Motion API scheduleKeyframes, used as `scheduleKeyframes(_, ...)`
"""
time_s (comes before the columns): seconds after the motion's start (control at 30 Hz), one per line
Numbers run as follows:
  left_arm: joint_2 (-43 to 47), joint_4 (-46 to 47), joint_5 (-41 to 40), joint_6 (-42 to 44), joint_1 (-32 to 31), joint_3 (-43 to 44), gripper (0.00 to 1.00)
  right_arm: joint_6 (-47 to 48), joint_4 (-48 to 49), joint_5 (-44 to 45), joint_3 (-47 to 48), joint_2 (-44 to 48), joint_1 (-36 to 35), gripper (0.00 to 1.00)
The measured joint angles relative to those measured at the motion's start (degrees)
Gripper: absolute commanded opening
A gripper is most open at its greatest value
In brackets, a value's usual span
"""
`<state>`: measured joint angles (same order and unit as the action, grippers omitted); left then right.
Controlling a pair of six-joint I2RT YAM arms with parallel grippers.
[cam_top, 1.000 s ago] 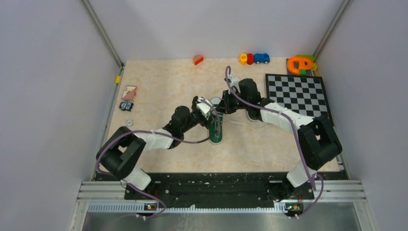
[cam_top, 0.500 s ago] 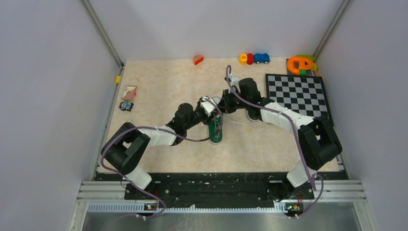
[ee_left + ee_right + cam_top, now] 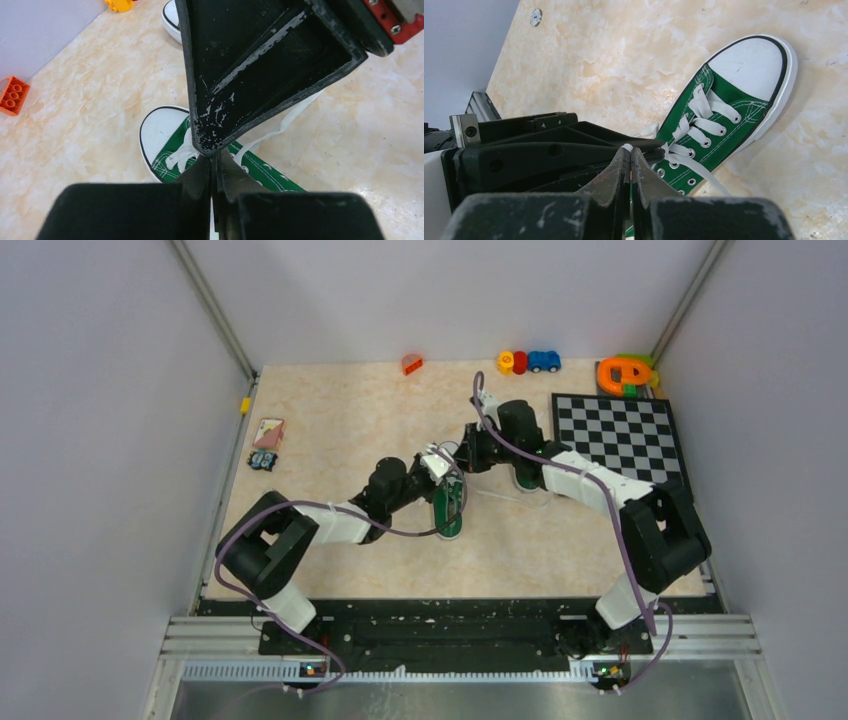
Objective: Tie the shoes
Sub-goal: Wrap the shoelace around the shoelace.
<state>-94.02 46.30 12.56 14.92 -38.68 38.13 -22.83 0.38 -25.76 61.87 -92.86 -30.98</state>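
Observation:
One green shoe point(image 3: 449, 512) with a white toe cap lies mid-table, its white laces loose point(image 3: 170, 145) point(image 3: 724, 115). The other shoe point(image 3: 527, 480) lies further right, mostly under the right arm; its toe point(image 3: 171, 22) shows in the left wrist view. Both grippers meet tip to tip over the first shoe's lacing. My left gripper point(image 3: 446, 472) point(image 3: 214, 161) is shut, with a thin white strip of lace in the slit between its fingers. My right gripper point(image 3: 462, 460) point(image 3: 628, 150) is shut on a white lace end that pokes out at its tips.
A checkerboard point(image 3: 620, 435) lies at the right. Along the back edge are an orange brick point(image 3: 412, 364), toy cars point(image 3: 528, 362) and an orange-green toy point(image 3: 625, 373). At the left are a card point(image 3: 268, 431), a small dark object point(image 3: 264, 461) and a washer point(image 3: 269, 496).
My left gripper has slid right, up to the right gripper's tips, and closed from wide open to shut. The right arm and the shoes have stayed put.

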Motion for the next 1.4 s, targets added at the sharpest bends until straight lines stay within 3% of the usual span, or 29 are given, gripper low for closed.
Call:
scheduleKeyframes(0.23, -0.1, 0.0, 0.0, 0.0, -0.1, 0.0, 0.00, -0.8, -0.1, 0.2, 0.1, -0.2, 0.0, 0.00)
scheduleKeyframes(0.3, -0.1, -0.1, 0.2, -0.3, -0.1, 0.0, 0.00, -0.9, -0.2, 0.3, 0.1, -0.2, 0.0, 0.06)
scheduleKeyframes(0.4, -0.2, -0.5, 1.0, -0.9, 0.0, 0.0, 0.00, -0.9, -0.8, 0.3, 0.1, -0.2, 0.0, 0.00)
scheduleKeyframes(0.57, -0.3, -0.8, 2.0, -2.6, 0.0, 0.0, 0.36, -1.0, -1.2, 0.7, 0.1, -0.2, 0.0, 0.00)
scheduleKeyframes(0.7, -0.2, 0.7, 1.9, -3.7, -0.2, -0.5, 0.44, -1.8, -0.7, 1.4, 0.1, -0.2, 0.0, 0.00)
scheduleKeyframes(0.8, -0.2, 2.8, 0.5, -4.5, -0.3, -2.4, 0.70, -2.6, -0.4, 1.8, 0.1, -0.2, 0.0, 0.00)
scheduleKeyframes(0.83, 0.0, 3.3, -0.1, -4.7, -0.3, -3.2, 0.82, -2.8, -0.3, 1.9, 0.1, -0.2, 0.0, 0.00)
scheduleKeyframes(0.87, 0.2, 3.7, -0.7, -4.8, -0.3, -3.9, 0.85, -3.2, -0.3, 2.1, 0.1, -0.2, 0.0, 0.00)
scheduleKeyframes(1.03, 2.8, 7.4, -4.4, -6.7, -0.4, -8.3, 0.88, -4.8, -0.4, 3.4, 0.1, -0.2, 0.0, 0.00)
scheduleKeyframes(1.4, 5.2, 7.2, -7.5, -9.8, -0.4, -6.9, 0.86, -6.3, -0.4, 3.9, 0.1, -0.2, 0.0, 0.00)
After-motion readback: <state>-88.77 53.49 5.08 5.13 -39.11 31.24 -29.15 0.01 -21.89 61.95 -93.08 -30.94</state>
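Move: The shoelace pinched in the right fingertips is right beside the shut left fingers, about 1 cm back and 1 cm above the left hand point, and right at the right hand point. The shoe being tied has its middle some 3 cm back, 1 cm left and 9 cm below the left hand, and about 2 cm back, 1 cm left and 10 cm below the right. From the left hand, the other shoe lies roughly 6 cm ahead, 13 cm right and 10 cm down. The left hand, shut at first beside the lace at the right fingertips, eases back and down about 1 cm and begins to open, then spreads its fingers wide as it draws off some 3 cm to the left, finishing with a rise of about 3 cm from its lowest point and a slight roll and counter-clockwise turn of roughly 10 degrees. The right hand keeps its pinch on the lace above the shoe, staying nearly in place and swivelling about 5 degrees clockwise. ##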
